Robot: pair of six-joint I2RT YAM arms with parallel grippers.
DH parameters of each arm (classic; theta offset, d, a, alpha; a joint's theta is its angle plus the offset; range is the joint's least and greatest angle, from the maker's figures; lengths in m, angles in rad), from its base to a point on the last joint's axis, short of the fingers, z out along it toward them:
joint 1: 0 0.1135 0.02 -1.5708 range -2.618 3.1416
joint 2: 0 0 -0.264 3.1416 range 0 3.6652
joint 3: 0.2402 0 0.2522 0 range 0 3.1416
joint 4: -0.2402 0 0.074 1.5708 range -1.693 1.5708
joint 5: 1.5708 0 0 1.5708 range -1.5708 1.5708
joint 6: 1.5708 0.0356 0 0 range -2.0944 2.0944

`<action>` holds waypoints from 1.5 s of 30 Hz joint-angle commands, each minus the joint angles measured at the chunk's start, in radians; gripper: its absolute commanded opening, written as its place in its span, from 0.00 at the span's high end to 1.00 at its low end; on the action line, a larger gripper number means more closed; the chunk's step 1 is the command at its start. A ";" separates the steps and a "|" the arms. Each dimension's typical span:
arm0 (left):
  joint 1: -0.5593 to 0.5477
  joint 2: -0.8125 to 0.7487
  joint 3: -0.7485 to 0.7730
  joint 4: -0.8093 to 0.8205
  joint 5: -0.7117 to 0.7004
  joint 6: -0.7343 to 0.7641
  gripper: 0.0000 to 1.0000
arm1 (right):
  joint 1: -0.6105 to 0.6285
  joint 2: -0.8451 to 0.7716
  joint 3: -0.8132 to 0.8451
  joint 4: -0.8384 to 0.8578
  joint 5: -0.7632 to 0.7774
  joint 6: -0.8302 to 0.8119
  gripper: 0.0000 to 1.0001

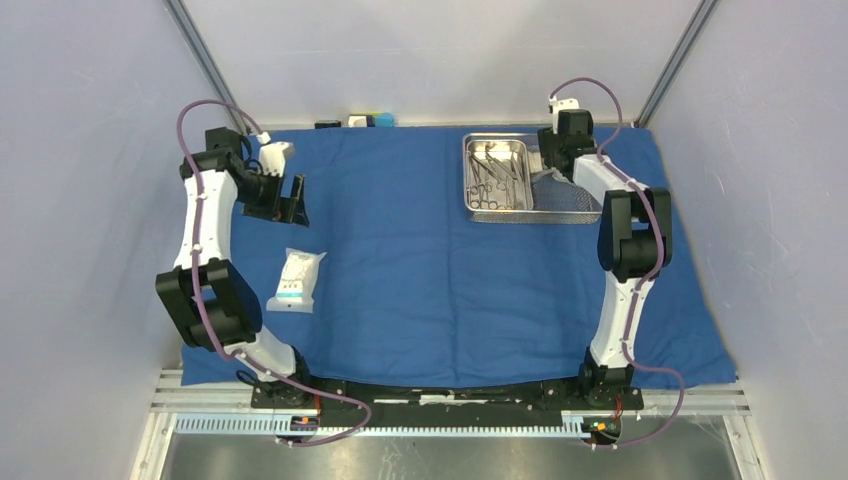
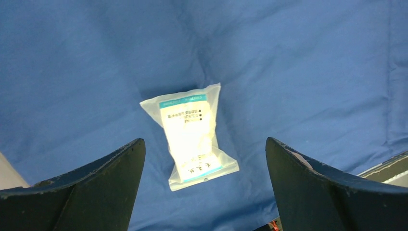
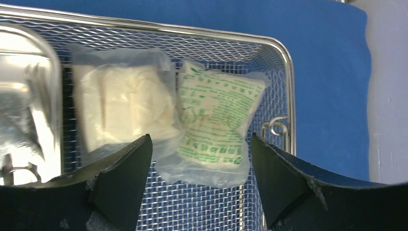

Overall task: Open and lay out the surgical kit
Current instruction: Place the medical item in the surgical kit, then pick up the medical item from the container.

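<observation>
The blue cloth wrap (image 1: 420, 260) lies spread flat over the table. At its back right stands the steel mesh tray (image 1: 570, 210), and the inner pan (image 1: 497, 150) in it holds slim metal instruments (image 1: 490, 185). One clear packet (image 2: 191, 134) with a teal strip lies on the cloth at the left (image 1: 298, 280). My left gripper (image 2: 204, 140) hangs open above it, apart from it. My right gripper (image 3: 199, 136) is open over the tray's right end. Under it lie a green-printed packet (image 3: 216, 130) and a plain white packet (image 3: 122, 108) on the mesh.
Small objects (image 1: 365, 121) sit past the cloth's back edge. Grey walls close in on both sides. The tray's end rim carries a wire handle (image 3: 276, 126). My right wrist (image 1: 565, 135) hangs over the tray's far right corner.
</observation>
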 commanded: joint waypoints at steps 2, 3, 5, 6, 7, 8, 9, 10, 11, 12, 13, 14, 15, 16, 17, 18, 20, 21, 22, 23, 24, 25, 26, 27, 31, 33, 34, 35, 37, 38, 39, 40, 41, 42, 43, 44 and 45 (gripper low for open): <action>-0.049 -0.061 -0.010 0.039 0.045 -0.063 0.00 | -0.039 0.051 0.057 -0.008 0.043 0.014 0.19; -0.059 -0.063 -0.009 0.040 0.042 -0.064 0.00 | -0.046 0.061 0.056 -0.009 0.034 0.013 0.19; -0.077 -0.066 -0.009 0.040 0.038 -0.065 0.00 | -0.057 0.086 0.066 -0.014 0.024 0.006 0.19; -0.085 -0.066 -0.007 0.039 0.036 -0.067 0.00 | -0.061 0.100 0.072 -0.021 0.017 0.004 0.20; -0.093 -0.065 -0.007 0.040 0.038 -0.069 0.00 | -0.064 0.113 0.079 -0.023 0.009 0.003 0.21; -0.101 -0.063 -0.007 0.038 0.041 -0.070 0.00 | -0.065 0.124 0.084 -0.024 0.000 0.003 0.22; -0.107 -0.061 -0.007 0.040 0.044 -0.074 0.00 | -0.065 0.134 0.088 -0.028 -0.005 0.003 0.23; -0.114 -0.061 -0.009 0.039 0.048 -0.075 0.00 | -0.064 0.140 0.093 -0.029 -0.019 0.001 0.24; -0.119 -0.058 -0.009 0.040 0.052 -0.077 0.00 | -0.064 0.144 0.093 -0.030 -0.026 -0.001 0.26; -0.127 -0.054 -0.009 0.039 0.053 -0.080 0.00 | -0.093 0.146 0.093 -0.032 -0.035 0.001 0.29; -0.133 -0.051 -0.008 0.039 0.052 -0.084 0.00 | -0.098 0.147 0.091 -0.034 -0.049 0.003 0.32; -0.140 -0.049 -0.007 0.041 0.052 -0.089 0.00 | -0.104 0.149 0.092 -0.039 -0.058 0.006 0.36; -0.147 -0.046 -0.007 0.044 0.053 -0.092 0.00 | -0.110 0.148 0.089 -0.042 -0.071 0.010 0.40; -0.153 -0.047 -0.006 0.046 0.053 -0.096 0.00 | -0.115 0.142 0.082 -0.041 -0.082 0.012 0.44; -0.160 -0.046 -0.004 0.048 0.052 -0.099 0.00 | -0.120 0.135 0.074 -0.041 -0.091 0.016 0.48; -0.166 -0.046 -0.002 0.050 0.050 -0.102 0.00 | -0.126 0.125 0.062 -0.037 -0.106 0.018 0.51; -0.174 -0.045 0.006 0.050 0.046 -0.103 0.00 | -0.138 0.098 0.044 -0.030 -0.130 0.025 0.58; -0.177 -0.044 0.010 0.050 0.043 -0.103 0.00 | -0.142 0.087 0.035 -0.030 -0.142 0.031 0.61; -0.182 -0.043 0.012 0.050 0.040 -0.105 0.00 | -0.147 0.070 0.028 -0.027 -0.154 0.034 0.66; -0.186 -0.043 0.014 0.050 0.038 -0.104 0.00 | -0.150 0.057 0.015 -0.024 -0.170 0.036 0.69; -0.189 -0.044 0.017 0.050 0.035 -0.104 0.00 | -0.152 0.037 0.002 -0.017 -0.179 0.038 0.74; -0.193 -0.043 0.017 0.050 0.034 -0.103 0.00 | -0.153 0.015 -0.015 -0.007 -0.197 0.038 0.79; -0.196 -0.044 0.018 0.050 0.032 -0.104 0.00 | -0.153 -0.007 -0.040 0.006 -0.209 0.039 0.83; -0.198 -0.045 0.017 0.050 0.031 -0.103 0.00 | -0.153 -0.032 -0.063 0.021 -0.226 0.039 0.87; -0.207 -0.045 0.012 0.050 0.031 -0.102 0.00 | -0.153 -0.121 -0.133 0.052 -0.268 0.047 1.00; -0.209 -0.045 0.008 0.050 0.032 -0.102 0.00 | -0.153 -0.156 -0.164 0.054 -0.275 0.047 1.00; -0.212 -0.047 0.008 0.050 0.032 -0.102 0.00 | -0.153 -0.175 -0.179 0.055 -0.299 0.047 1.00; -0.212 -0.048 0.008 0.050 0.034 -0.102 0.00 | -0.153 -0.196 -0.200 0.059 -0.313 0.048 1.00; -0.214 -0.048 0.009 0.052 0.038 -0.105 0.00 | -0.153 -0.229 -0.237 0.072 -0.334 0.051 1.00; -0.215 -0.048 0.012 0.051 0.042 -0.106 0.00 | -0.153 -0.240 -0.249 0.074 -0.343 0.053 1.00; -0.218 -0.048 0.014 0.052 0.044 -0.108 0.00 | -0.153 -0.251 -0.262 0.076 -0.351 0.056 1.00; -0.219 -0.047 0.015 0.051 0.045 -0.111 0.00 | -0.153 -0.256 -0.271 0.076 -0.359 0.056 0.99; -0.222 -0.046 0.017 0.051 0.046 -0.112 0.00 | -0.153 -0.260 -0.279 0.076 -0.364 0.056 0.97; -0.225 -0.046 0.017 0.051 0.045 -0.114 0.00 | -0.153 -0.259 -0.285 0.076 -0.364 0.056 0.96; -0.228 -0.048 0.018 0.051 0.046 -0.115 0.00 | -0.153 -0.252 -0.285 0.072 -0.362 0.053 0.95; -0.231 -0.048 0.019 0.051 0.045 -0.116 0.00 | -0.153 -0.237 -0.277 0.064 -0.356 0.047 0.93; -0.233 -0.047 0.019 0.050 0.045 -0.117 0.00 | -0.153 -0.221 -0.266 0.051 -0.350 0.043 0.92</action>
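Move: The green-printed packet in the basket lies some 4 cm to the right of my right hand, about level with it fore and aft and 6 cm below. The cream-filled packet is about 4 cm to that hand's left and 1 cm farther out; the instrument tray is some 16 cm left and 3 cm back. From my left hand the green-printed packet is about 24 cm ahead, 68 cm right and 14 cm below. I swing my right hand right and down, about 5 cm and 6 cm, onto the green-printed packet and close my open fingers until they pinch it near its middle. Then I draw it back towards me about 6 cm and lift it nearly 7 cm, easing a little left and rolling so the hand's left side rises about 10 degrees. Meanwhile my empty left hand glides about 8 cm right, fingers wide. ##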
